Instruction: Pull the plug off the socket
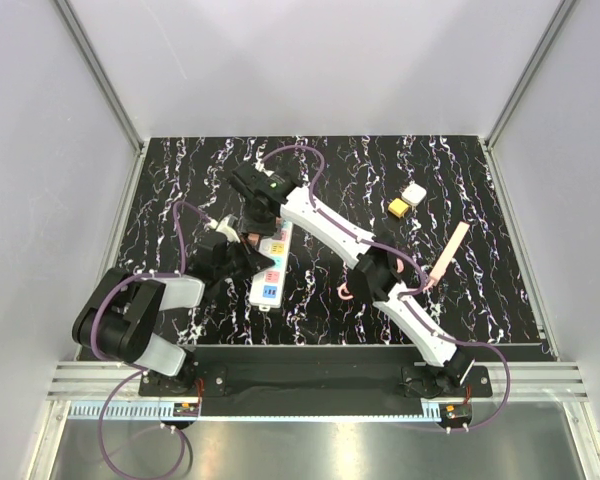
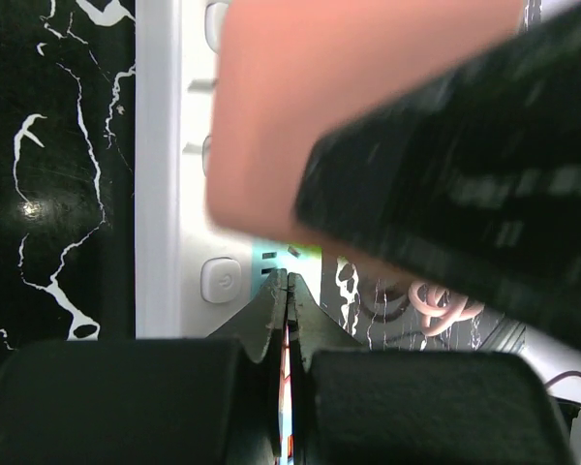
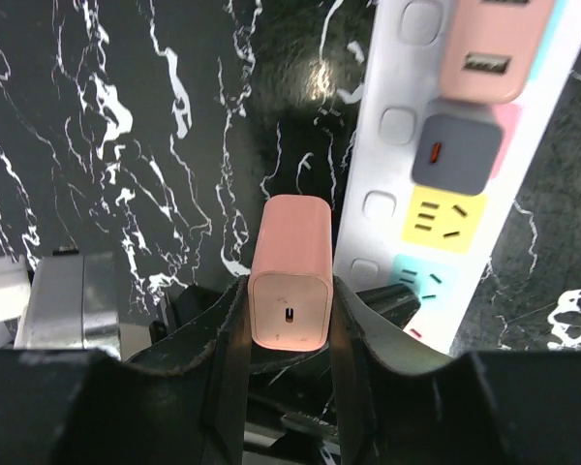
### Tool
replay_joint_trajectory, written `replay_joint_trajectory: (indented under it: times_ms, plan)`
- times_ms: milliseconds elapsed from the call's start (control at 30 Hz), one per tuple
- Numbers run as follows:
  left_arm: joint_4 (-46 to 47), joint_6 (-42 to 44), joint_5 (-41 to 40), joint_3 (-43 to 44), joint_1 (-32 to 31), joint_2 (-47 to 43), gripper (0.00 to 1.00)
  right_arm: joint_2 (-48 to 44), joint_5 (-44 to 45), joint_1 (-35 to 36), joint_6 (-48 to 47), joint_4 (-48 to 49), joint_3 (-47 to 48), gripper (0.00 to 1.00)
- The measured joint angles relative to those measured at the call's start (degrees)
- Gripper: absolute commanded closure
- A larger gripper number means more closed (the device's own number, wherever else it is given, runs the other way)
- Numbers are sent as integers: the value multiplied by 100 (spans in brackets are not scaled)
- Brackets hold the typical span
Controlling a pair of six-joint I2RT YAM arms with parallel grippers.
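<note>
The socket, a long white strip (image 1: 270,268) with coloured outlet patches, lies mid-table. My right gripper (image 3: 289,291) is shut on a pink plug (image 3: 292,242), one finger on each side. The plug hangs just left of the socket (image 3: 392,194), apart from it, with its prongs hidden. In the top view this gripper (image 1: 252,238) is over the strip's far part. My left gripper (image 2: 288,283) is shut with nothing in it, its tips pressed on the socket (image 2: 169,194) by the cyan outlet. The blurred pink plug (image 2: 339,107) looms above it.
A second pink adapter (image 3: 484,44) and a grey one (image 3: 453,150) remain plugged into the strip. A white cube adapter (image 1: 413,192), a yellow block (image 1: 397,208), a pink stick (image 1: 448,255) and a coiled pink cable (image 1: 348,291) lie to the right.
</note>
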Motion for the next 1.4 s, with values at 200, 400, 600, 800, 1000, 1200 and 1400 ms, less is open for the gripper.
replay_joint_trajectory:
  times_ms: [200, 400, 600, 800, 1000, 1200, 1400]
  plan:
    - [13, 9, -48, -66, -31, -116, 100, -236, 162, 46, -101, -15, -299, 100]
    - [-691, 146, -208, -267, -85, -811, 100, -1384, 332, -15, -428, 44, -1043, 100]
    - [-1386, 317, -306, -240, -114, -1224, 100, -3064, 184, -472, -732, 741, -2632, 100]
    - [-1646, 404, -302, -131, -114, -1241, 100, -5180, -946, -1858, -870, 2750, -6229, 100]
    - [-1674, 404, -304, -149, -116, -1290, 100, -5821, -1685, -3346, -1102, 3838, -8238, 100]
    - [-1672, 382, -313, -258, -129, -1429, 100, -5812, -2339, -4199, -1296, 4529, -9079, 100]
    - [-1709, 372, -319, -315, -146, -1521, 100, -5545, -2741, -4730, -1307, 5447, -9477, 100]
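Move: About 40 cm to the right of the right hand, 9 cm farther out and 9 cm lower, the yellow plug waits beside the clear spot this hand is heading for. The white block is some 4 cm right of it and 4 cm beyond. The grey plug, still in the strip, is roughly 7 cm right and 3 cm ahead of the right hand; the coiled cable lies 32 cm right, 10 cm back. The left fingertips rest on the middle of the socket strip, its body about 2 cm below them. Carrying the already freed pink plug in an unchanged grip, the right hand arcs about 34 cm to the right over the socket strip towards the yellow plug, climbing some 14 cm before sinking back to its starting height. It ends 5 cm farther forward, the wrist turned roughly 20 degrees clockwise and its left side tipped up. The left hand, fingers shut, keeps its tips on the strip and draws it about 4 cm back and slightly left. ##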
